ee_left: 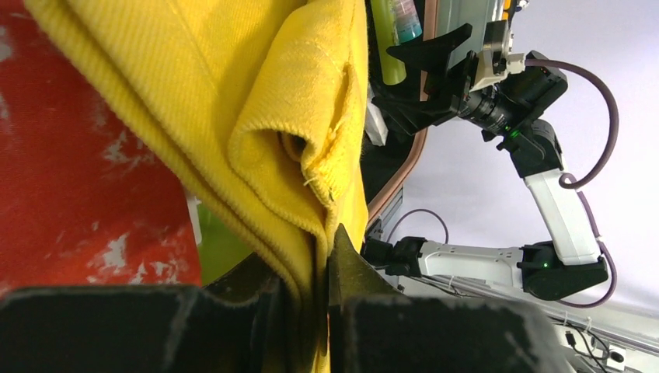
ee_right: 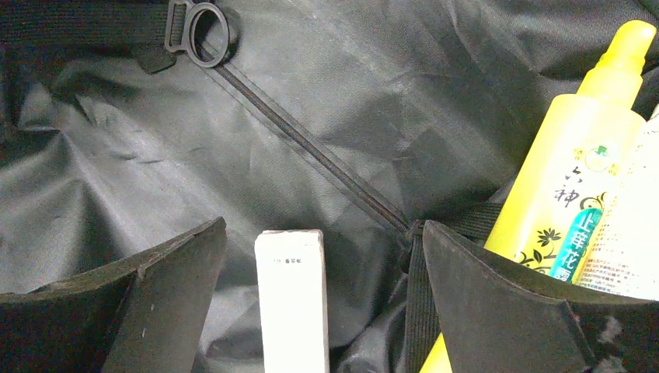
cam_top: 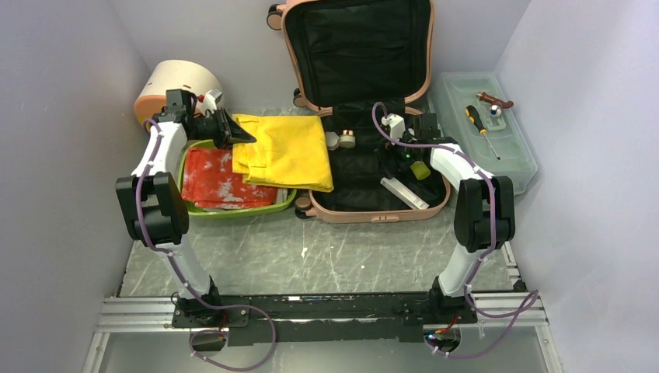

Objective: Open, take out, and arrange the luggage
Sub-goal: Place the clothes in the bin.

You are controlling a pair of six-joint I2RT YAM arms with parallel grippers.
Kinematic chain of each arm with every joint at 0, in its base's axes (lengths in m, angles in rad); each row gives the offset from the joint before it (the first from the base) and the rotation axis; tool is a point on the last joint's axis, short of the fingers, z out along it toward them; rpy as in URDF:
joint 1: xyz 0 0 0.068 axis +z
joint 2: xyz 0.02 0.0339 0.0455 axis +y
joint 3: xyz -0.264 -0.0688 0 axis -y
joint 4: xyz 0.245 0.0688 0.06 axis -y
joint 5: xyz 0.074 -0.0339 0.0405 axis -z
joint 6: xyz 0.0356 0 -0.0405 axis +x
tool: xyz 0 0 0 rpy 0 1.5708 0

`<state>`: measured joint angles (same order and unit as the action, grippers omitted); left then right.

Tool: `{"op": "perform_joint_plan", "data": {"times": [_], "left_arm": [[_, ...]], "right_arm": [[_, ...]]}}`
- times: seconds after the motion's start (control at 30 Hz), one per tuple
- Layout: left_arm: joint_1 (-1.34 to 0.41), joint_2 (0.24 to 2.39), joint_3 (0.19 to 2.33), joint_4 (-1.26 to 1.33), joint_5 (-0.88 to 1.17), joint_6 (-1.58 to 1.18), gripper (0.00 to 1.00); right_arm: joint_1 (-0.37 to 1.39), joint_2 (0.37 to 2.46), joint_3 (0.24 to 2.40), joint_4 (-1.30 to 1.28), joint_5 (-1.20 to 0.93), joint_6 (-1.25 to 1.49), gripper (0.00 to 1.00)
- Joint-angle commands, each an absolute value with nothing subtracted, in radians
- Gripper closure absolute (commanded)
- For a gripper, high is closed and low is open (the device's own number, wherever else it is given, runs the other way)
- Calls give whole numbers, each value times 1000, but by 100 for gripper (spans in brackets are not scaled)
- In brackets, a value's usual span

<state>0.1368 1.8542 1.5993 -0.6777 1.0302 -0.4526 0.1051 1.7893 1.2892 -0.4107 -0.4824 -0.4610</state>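
The salmon-pink luggage lies open on the table, its lid propped up against the back wall. A yellow cloth drapes from the green tray across the luggage's left rim. My left gripper is shut on this cloth's edge; the left wrist view shows the yellow cloth pinched between the left gripper's jaws. My right gripper hovers inside the case, open. In the right wrist view the right gripper straddles a white box without touching it. A yellow bottle lies to the right.
A green tray holding a red cloth sits left of the case. A cream round box stands at the back left. A translucent toolbox with screwdrivers is on the right. Two small jars rest inside the case.
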Motion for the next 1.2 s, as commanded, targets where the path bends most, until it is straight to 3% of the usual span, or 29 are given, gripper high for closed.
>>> {"op": "perform_joint_plan", "data": {"times": [0.0, 0.37, 0.63, 0.87, 1.17], "left_arm": [[178, 1882, 1705, -886, 1048, -267, 100], [226, 1966, 1736, -1067, 940, -80, 100], [274, 1951, 1729, -990, 895, -32, 100], [278, 1986, 1789, -1108, 898, 5, 100], [297, 1825, 1724, -1030, 765, -95, 100]], "right_arm": [[101, 1746, 1292, -382, -508, -461, 0], [101, 1737, 1285, -373, -508, -458, 0], [101, 1738, 1287, -374, -512, -455, 0], [101, 1732, 1284, -373, -511, -459, 0], [99, 1735, 1283, -373, -514, -462, 0]]}}
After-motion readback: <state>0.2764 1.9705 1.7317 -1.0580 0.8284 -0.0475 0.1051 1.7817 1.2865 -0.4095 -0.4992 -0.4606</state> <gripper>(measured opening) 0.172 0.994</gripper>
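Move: My left hand is already pinching one edge of the yellow garment, which spreads to its right. The bin it is meant for has its middle some 7 cm back, 4 cm to the left and about 14 cm below that hand. The suitcase's open lower half lies roughly 40 cm to the left hand's right and 3 cm back; the drawer cabinet is about 21 cm left and 15 cm ahead. From my right hand, the bin lies about 50 cm left and 4 cm back. Keeping my pinch on the yellow garment's edge, I draw it with my left hand about 8 cm left, away from the suitcase, while lowering it some 6 cm over the bin, with most of the sinking in the first half. The fingers stay shut and tip about 15 degrees further down as I go. ##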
